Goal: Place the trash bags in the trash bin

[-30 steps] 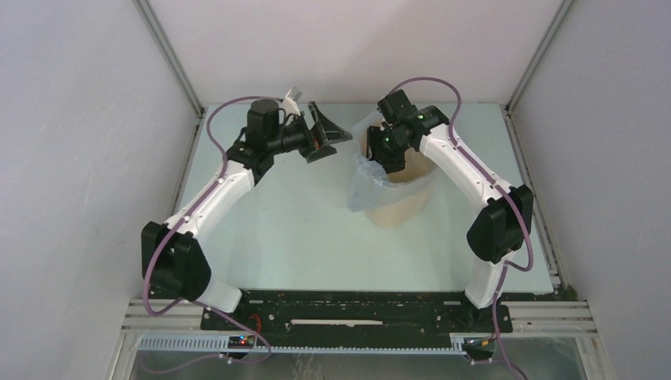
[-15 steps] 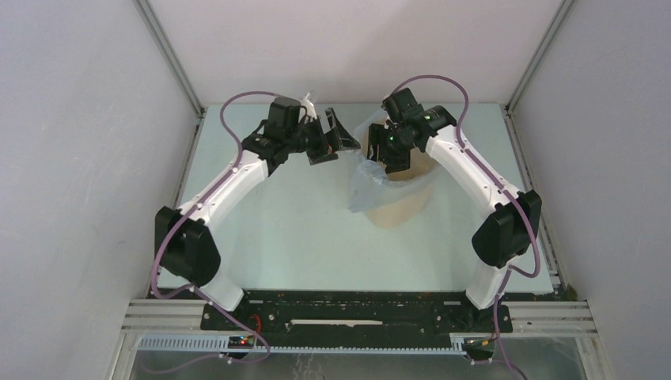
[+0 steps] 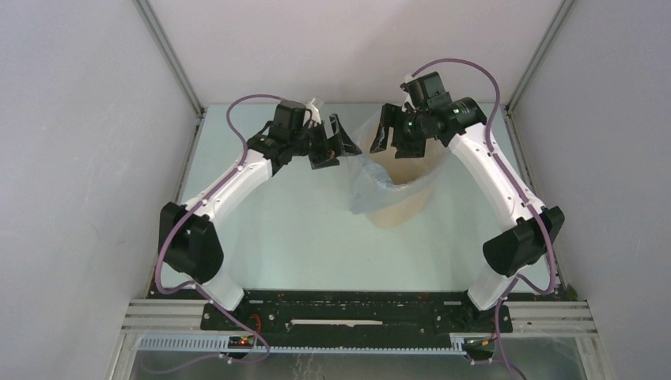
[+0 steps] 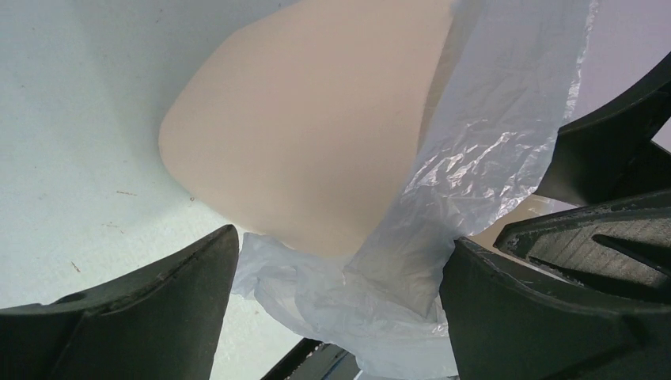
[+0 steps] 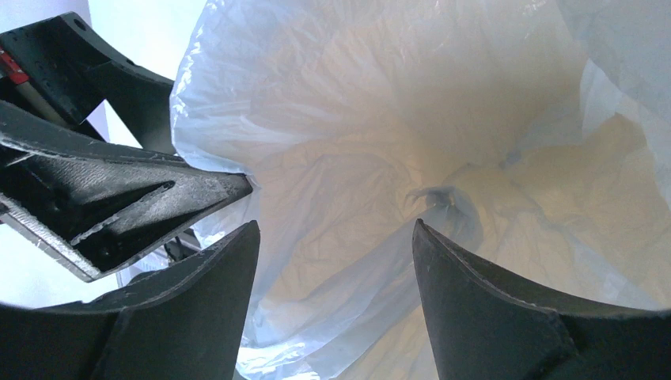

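Note:
The cream-beige trash bin [image 3: 405,204] stands upright at the far middle of the table. The pale-blue trash bag [image 3: 365,188] lines it and spills over its left rim down the outer wall. In the left wrist view the bag [image 4: 483,150] hangs down the bin wall [image 4: 308,127]. My left gripper [image 3: 338,144] is open beside the bin's left rim, its jaws [image 4: 342,237] straddling the hanging plastic without closing on it. My right gripper [image 3: 396,133] hovers over the bin's far rim. It is open [image 5: 334,226] and looks down into the bag [image 5: 411,119], holding nothing.
Grey enclosure walls with aluminium posts [image 3: 170,59] stand close around the pale-green table [image 3: 293,229]. The two grippers are near each other: a finger of the left gripper [image 5: 119,206] shows in the right wrist view.
My right gripper has lifted out of the bin's mouth toward its far rim and its jaws have widened. My left gripper has moved down a little beside the bin's left rim.

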`<act>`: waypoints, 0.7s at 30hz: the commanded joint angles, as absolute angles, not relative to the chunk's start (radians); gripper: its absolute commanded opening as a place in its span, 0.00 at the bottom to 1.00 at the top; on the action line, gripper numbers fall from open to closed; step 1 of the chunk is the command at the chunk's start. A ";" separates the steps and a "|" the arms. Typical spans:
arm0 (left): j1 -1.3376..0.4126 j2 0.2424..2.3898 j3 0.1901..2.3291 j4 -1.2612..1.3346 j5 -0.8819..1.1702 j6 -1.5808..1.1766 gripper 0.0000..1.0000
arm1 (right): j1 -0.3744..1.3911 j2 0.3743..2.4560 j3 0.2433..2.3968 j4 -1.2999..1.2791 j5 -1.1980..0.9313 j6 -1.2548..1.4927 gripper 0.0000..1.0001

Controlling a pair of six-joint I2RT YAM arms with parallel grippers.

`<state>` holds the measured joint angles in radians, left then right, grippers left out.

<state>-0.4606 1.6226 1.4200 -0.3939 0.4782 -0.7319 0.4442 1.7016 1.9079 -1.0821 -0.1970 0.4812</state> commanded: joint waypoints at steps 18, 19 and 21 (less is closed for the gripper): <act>-0.352 1.467 1.536 -0.405 0.570 -0.717 1.00 | 0.184 1.240 1.887 -1.339 -0.229 0.481 0.82; -0.345 1.468 1.513 -0.369 0.570 -0.739 1.00 | 0.153 1.200 1.824 -1.325 -0.222 0.491 0.82; -0.333 1.493 1.469 -0.285 0.586 -0.813 0.96 | 0.070 1.126 1.674 -1.277 -0.226 0.534 0.80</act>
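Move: From the open right gripper, the trash bag lining the bin lies almost straight below, its middle about 10 cm down and 1 cm to the right, with the trash bin's own middle some 15 cm down under it. The left gripper hangs about 8 cm to its left, level ahead and 3 cm lower. From the left gripper, the bag is about 9 cm to the right, 1 cm back and 7 cm lower. Lift the right gripper out over the bag's mouth, then sweep it to the right and back as it climbs, about 12 cm up, 12 cm right and 10 cm back, swinging the wrist clockwise and tipping its fingers up some 15 degrees. Once it starts rising, raise the left gripper too, roughly 8 cm and finally a little to the left, off the bag's left edge. Keep both open and take nothing along. ##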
